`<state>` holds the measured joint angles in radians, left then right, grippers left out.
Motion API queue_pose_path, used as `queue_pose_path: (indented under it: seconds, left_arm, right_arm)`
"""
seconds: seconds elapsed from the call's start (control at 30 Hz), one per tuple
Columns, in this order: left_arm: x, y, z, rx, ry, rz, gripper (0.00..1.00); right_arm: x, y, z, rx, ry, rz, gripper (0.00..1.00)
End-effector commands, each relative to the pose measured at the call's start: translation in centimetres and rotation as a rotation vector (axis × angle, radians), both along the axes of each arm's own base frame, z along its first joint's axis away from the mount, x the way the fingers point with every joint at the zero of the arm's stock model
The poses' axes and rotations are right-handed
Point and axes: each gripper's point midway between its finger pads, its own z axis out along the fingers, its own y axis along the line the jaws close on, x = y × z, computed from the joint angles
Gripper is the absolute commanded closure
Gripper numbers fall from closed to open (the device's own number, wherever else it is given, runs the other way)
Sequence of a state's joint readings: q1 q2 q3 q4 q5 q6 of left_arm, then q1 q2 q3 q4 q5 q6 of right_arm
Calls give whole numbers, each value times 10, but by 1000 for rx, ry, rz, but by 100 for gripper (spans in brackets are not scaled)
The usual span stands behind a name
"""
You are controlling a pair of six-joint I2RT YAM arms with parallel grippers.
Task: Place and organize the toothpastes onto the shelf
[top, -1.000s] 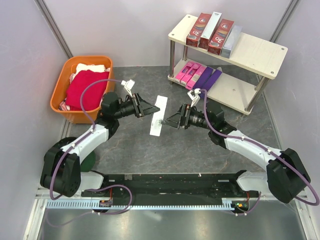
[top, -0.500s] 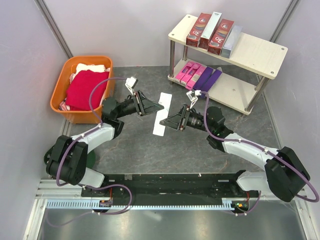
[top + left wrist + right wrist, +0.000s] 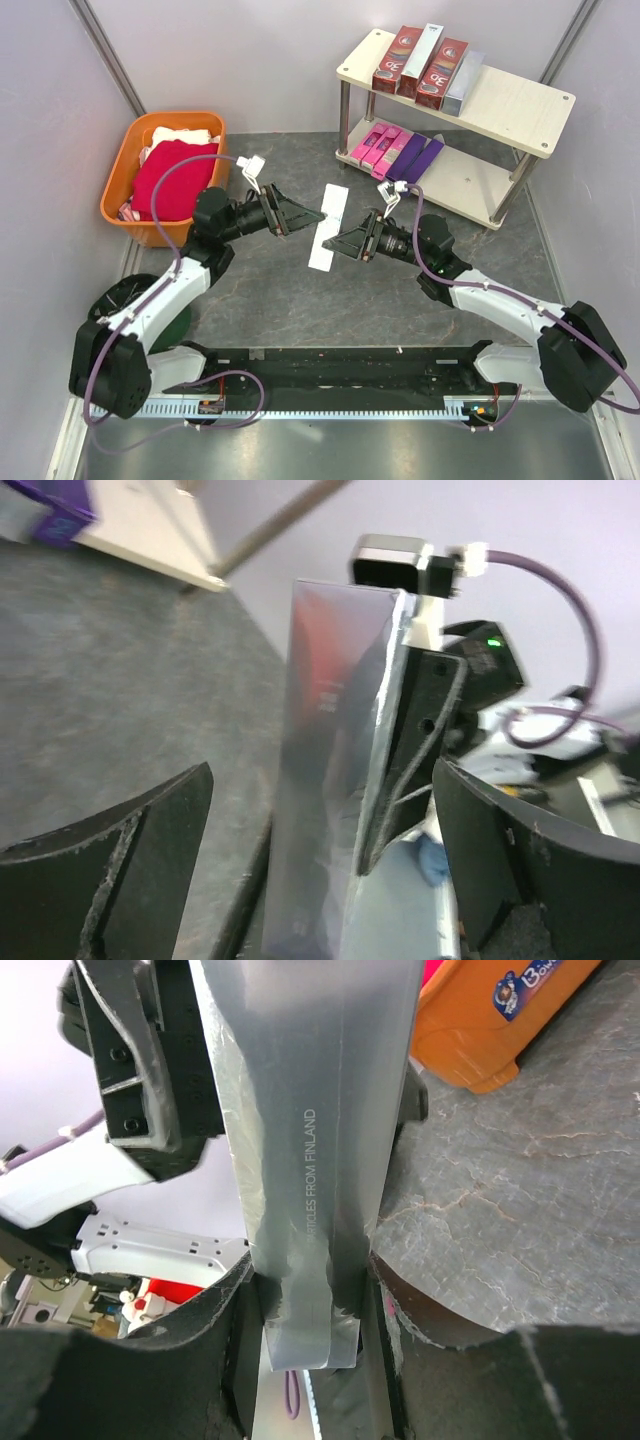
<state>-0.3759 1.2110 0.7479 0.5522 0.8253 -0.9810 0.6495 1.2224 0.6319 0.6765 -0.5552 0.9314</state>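
Note:
A silver-grey toothpaste carton hangs above the floor between the two arms. My right gripper is shut on its near end; in the right wrist view both pads press the carton at the gripper. My left gripper stands open, its fingers spread on either side of the carton without touching it. The shelf at the back right holds dark red and silver toothpastes on top, with pink and purple ones on the lower board.
An orange basket with red and white cloths stands at the left, close behind the left arm, and shows as the orange basket in the right wrist view. The shelf's right halves are bare boards. Grey walls close in both sides.
My left gripper has opened and let go of the silver carton. My right gripper has shut on it. The carton has shifted slightly toward the shelf.

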Motion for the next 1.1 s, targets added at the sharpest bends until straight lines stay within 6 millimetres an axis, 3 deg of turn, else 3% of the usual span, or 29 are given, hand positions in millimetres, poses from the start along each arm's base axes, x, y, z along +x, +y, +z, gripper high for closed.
queue_pose_path:
  seconds: [0.0, 0.17, 0.23, 0.5, 0.7, 1.0, 1.07]
  left_arm:
    - [19, 25, -17, 220, -67, 213, 1]
    - [29, 58, -36, 386, -69, 396, 0]
    - [32, 69, -33, 418, -80, 462, 0]
    - [35, 88, -45, 517, -78, 533, 0]
    - [34, 89, -53, 539, -75, 528, 0]
    - [33, 89, -63, 568, -68, 509, 0]
    - [33, 90, -64, 573, -67, 510, 0]
  right_arm:
    - [2, -5, 33, 41, -107, -31, 69]
    - [5, -7, 39, 6, -125, -60, 69]
    - [6, -9, 42, -1, -138, -70, 69]
    - [12, -14, 66, -54, -183, -114, 70]
    - [28, -27, 108, -150, -289, -223, 69]
    - [62, -69, 196, -230, -404, -444, 68]
    - [72, -74, 203, -244, -404, -463, 68]
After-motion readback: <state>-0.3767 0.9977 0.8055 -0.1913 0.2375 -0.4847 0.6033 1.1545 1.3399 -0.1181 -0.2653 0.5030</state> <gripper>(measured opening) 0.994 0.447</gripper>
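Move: The toothpaste box I already hold in my right fingers is bound for the free upper-shelf space, about 30 cm ahead and 32 cm right of that hand, roughly level with it. The silver box there lies 32 cm ahead and 27 cm right; the nearer red box, 34 ahead and 22 right. From my already open left hand, the held toothpaste's middle is about 4 cm right and 3 cm back. I keep my right fingers shut on the toothpaste and, after barely dipping, lift it faster and faster, some 16 cm up, with about 5 cm each forward and right towards the upper shelf, turning the hand roughly 20 degrees clockwise as it rolls. My left hand, still wide open, backs off the box leftward and down, its fingers tipping down and swinging forward about 30 degrees. ##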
